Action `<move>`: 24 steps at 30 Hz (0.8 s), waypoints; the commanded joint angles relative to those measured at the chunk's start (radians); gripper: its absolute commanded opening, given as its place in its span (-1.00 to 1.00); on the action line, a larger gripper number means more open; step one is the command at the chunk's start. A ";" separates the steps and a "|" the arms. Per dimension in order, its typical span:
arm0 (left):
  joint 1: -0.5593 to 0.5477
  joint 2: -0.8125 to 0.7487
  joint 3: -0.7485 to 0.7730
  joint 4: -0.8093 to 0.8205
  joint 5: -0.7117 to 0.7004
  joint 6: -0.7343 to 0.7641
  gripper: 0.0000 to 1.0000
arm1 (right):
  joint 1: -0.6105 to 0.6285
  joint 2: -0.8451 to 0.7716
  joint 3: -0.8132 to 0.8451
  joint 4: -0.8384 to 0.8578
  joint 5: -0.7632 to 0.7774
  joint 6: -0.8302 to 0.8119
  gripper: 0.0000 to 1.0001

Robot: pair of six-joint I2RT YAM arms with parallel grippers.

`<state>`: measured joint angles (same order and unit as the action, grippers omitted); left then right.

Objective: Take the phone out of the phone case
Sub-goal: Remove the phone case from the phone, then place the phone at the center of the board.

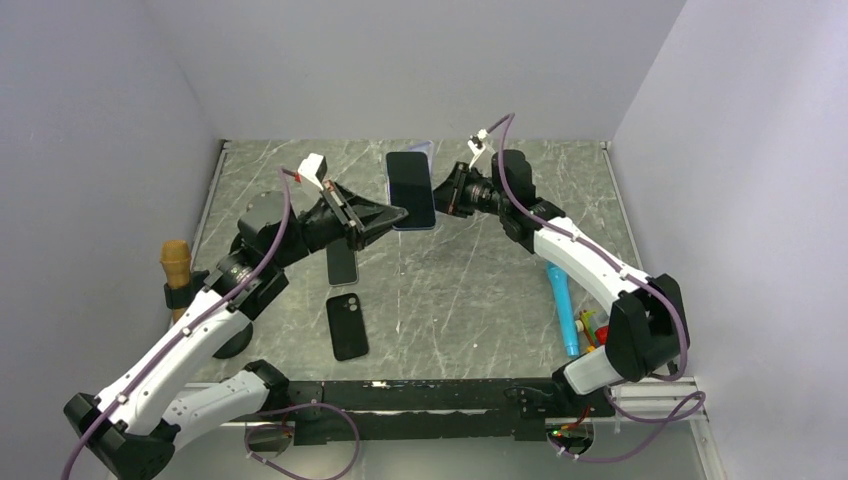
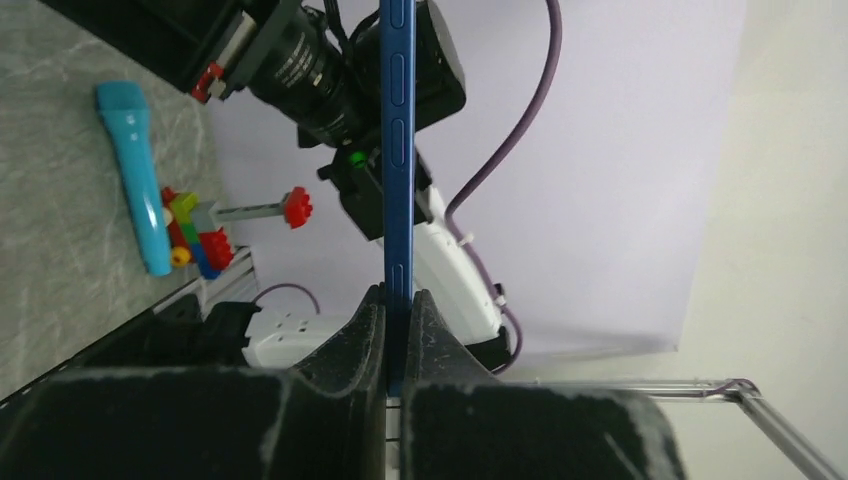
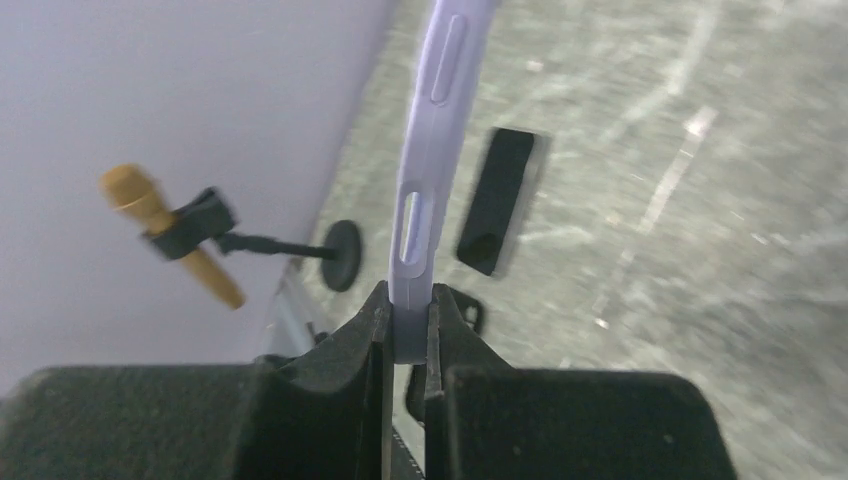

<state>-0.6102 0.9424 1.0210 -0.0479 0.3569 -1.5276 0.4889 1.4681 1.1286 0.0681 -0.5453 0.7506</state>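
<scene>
A blue phone (image 1: 410,190) with a dark screen is held up above the back of the table between both grippers. My left gripper (image 1: 398,212) is shut on its lower left edge. In the left wrist view the phone's blue edge (image 2: 397,150) stands clamped between my fingers (image 2: 398,300). My right gripper (image 1: 440,197) is shut on the lavender phone case (image 3: 430,200), clamped edge-on at my fingers (image 3: 408,300). In the top view a strip of the case (image 1: 426,149) shows behind the phone's top right corner. I cannot tell how far the phone sits in the case.
A dark phone (image 1: 342,262) and a black phone (image 1: 347,326) lie flat on the marble table (image 1: 470,290). A blue toy microphone (image 1: 562,305) and toy bricks (image 1: 590,325) lie at the right. A brown microphone (image 1: 177,262) stands on a stand at the left edge.
</scene>
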 commanded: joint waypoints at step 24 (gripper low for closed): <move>0.250 0.423 -0.225 0.000 0.138 0.520 -1.00 | -0.148 -0.501 -0.495 -0.425 -0.270 -0.039 -1.00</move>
<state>-0.3851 1.3220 0.6983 -0.1772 0.3977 -1.0718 0.3286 1.0348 0.6724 -0.4469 -0.7124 0.6430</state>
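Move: The phone is already in my left fingers and the case in my right. For the phone, my left hand has clear table about 6 cm ahead, 5 to its left and 40 below; on the table too, the black phone lies roughly 13 cm ahead and 15 left, the black case 3 back and 12 left. For the case, my right hand has open table about 15 cm back, 11 right and 26 below, with the blue microphone 11 back and 31 right of that hand. I part the two and carry both down: my left hand drops the phone some 30 cm towards the table right of the black phone, drifting slightly forward and left as its fingers tip down about 40 degrees. My right hand swings the case right and down, away from the phone, then draws it about 15 cm back. Both grips stay shut. ##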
